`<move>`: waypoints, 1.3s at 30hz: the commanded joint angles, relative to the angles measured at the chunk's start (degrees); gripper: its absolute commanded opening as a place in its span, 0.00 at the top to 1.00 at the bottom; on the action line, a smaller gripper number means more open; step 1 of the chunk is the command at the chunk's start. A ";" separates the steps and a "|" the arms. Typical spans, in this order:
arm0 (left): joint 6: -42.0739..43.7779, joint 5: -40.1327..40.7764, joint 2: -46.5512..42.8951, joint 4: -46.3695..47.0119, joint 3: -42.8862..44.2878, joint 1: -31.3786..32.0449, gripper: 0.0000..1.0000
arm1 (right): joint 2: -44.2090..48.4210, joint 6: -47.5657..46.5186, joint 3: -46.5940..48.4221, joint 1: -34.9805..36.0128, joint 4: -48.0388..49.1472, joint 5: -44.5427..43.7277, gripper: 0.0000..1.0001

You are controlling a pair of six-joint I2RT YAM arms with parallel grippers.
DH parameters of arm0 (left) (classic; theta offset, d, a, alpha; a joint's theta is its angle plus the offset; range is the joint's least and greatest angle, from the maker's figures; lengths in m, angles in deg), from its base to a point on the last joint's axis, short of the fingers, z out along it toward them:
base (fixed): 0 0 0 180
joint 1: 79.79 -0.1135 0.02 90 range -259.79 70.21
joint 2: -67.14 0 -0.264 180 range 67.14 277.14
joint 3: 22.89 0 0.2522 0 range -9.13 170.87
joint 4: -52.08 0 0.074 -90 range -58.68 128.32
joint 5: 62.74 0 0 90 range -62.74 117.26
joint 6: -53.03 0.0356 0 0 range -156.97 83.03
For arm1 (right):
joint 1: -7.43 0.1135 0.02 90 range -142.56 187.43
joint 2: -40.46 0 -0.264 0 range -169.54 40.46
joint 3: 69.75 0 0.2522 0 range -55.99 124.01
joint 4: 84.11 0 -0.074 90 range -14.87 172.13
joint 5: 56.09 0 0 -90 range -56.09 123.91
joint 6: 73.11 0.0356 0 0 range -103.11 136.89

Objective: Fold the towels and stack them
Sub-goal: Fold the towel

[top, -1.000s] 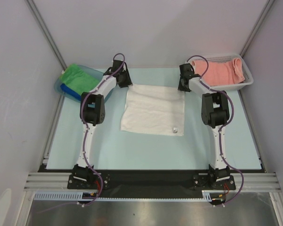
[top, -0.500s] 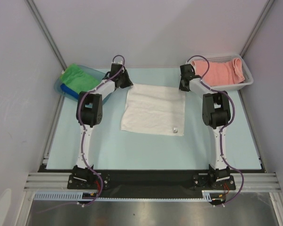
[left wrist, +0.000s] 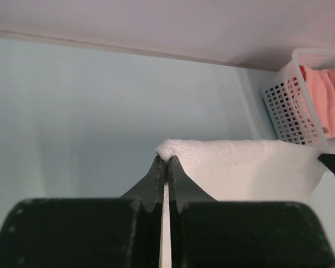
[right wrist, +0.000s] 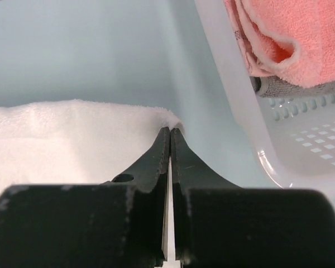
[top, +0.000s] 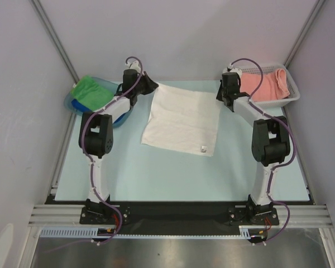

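Note:
A white towel [top: 181,117] lies spread on the light blue table, its small tag [top: 202,148] at the near right corner. My left gripper [top: 154,86] is shut on the towel's far left corner [left wrist: 168,148], and that corner is pinched between the fingertips. My right gripper [top: 220,95] is shut on the far right corner [right wrist: 170,118]. Both held corners sit a little above the table. A green towel [top: 89,91] lies over a blue one in the blue tray. A salmon pink towel [top: 265,85] hangs in the white basket, with a grey towel [right wrist: 301,86] under it.
The blue tray [top: 70,104] stands at the far left, just behind my left arm. The white perforated basket [top: 293,92] stands at the far right, close beside my right gripper [right wrist: 171,129]. Grey walls close in the back and both sides.
Both grippers have shut on the white towel's far corners. Both arms have risen, pulling the far edge taut and lifting it a little.

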 commanded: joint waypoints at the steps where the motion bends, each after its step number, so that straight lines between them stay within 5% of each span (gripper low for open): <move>1: -1.62 -1.32 -5.20 6.99 -4.84 -0.95 1.00 | 4.12 0.95 -3.76 -0.52 6.07 1.67 1.00; 17: -1.71 4.30 -18.56 11.57 -27.42 -1.30 1.00 | 18.79 8.25 -25.21 0.80 12.93 7.12 1.00; 39: -5.76 9.22 -31.40 12.01 -47.04 -1.22 1.00 | 34.97 11.59 -44.28 4.23 13.11 8.17 1.00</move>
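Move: The left hand holds the white towel's far left corner and the right hand its far right one, both roughly 10 cm or a bit more above the table. The near left corner lies about 20 cm back and 7 cm left of the left hand; the near right corner is some 24 cm back and 4 cm left of the right hand. The white basket's middle stands 22 cm right and 9 cm ahead of the right hand; the blue tub's is about 31 cm left of the left hand, roughly level with it. Both hands keep their shut pinch on the raised far edge and draw it back together over the lying half towards the near edge, some 15 cm each, the left also drifting about 6 cm left and sinking as much, its fingers tipping and turning a little. The right comes back nearly level with only a small leftward drift, rolling about 15 degrees so that its left side rises. ##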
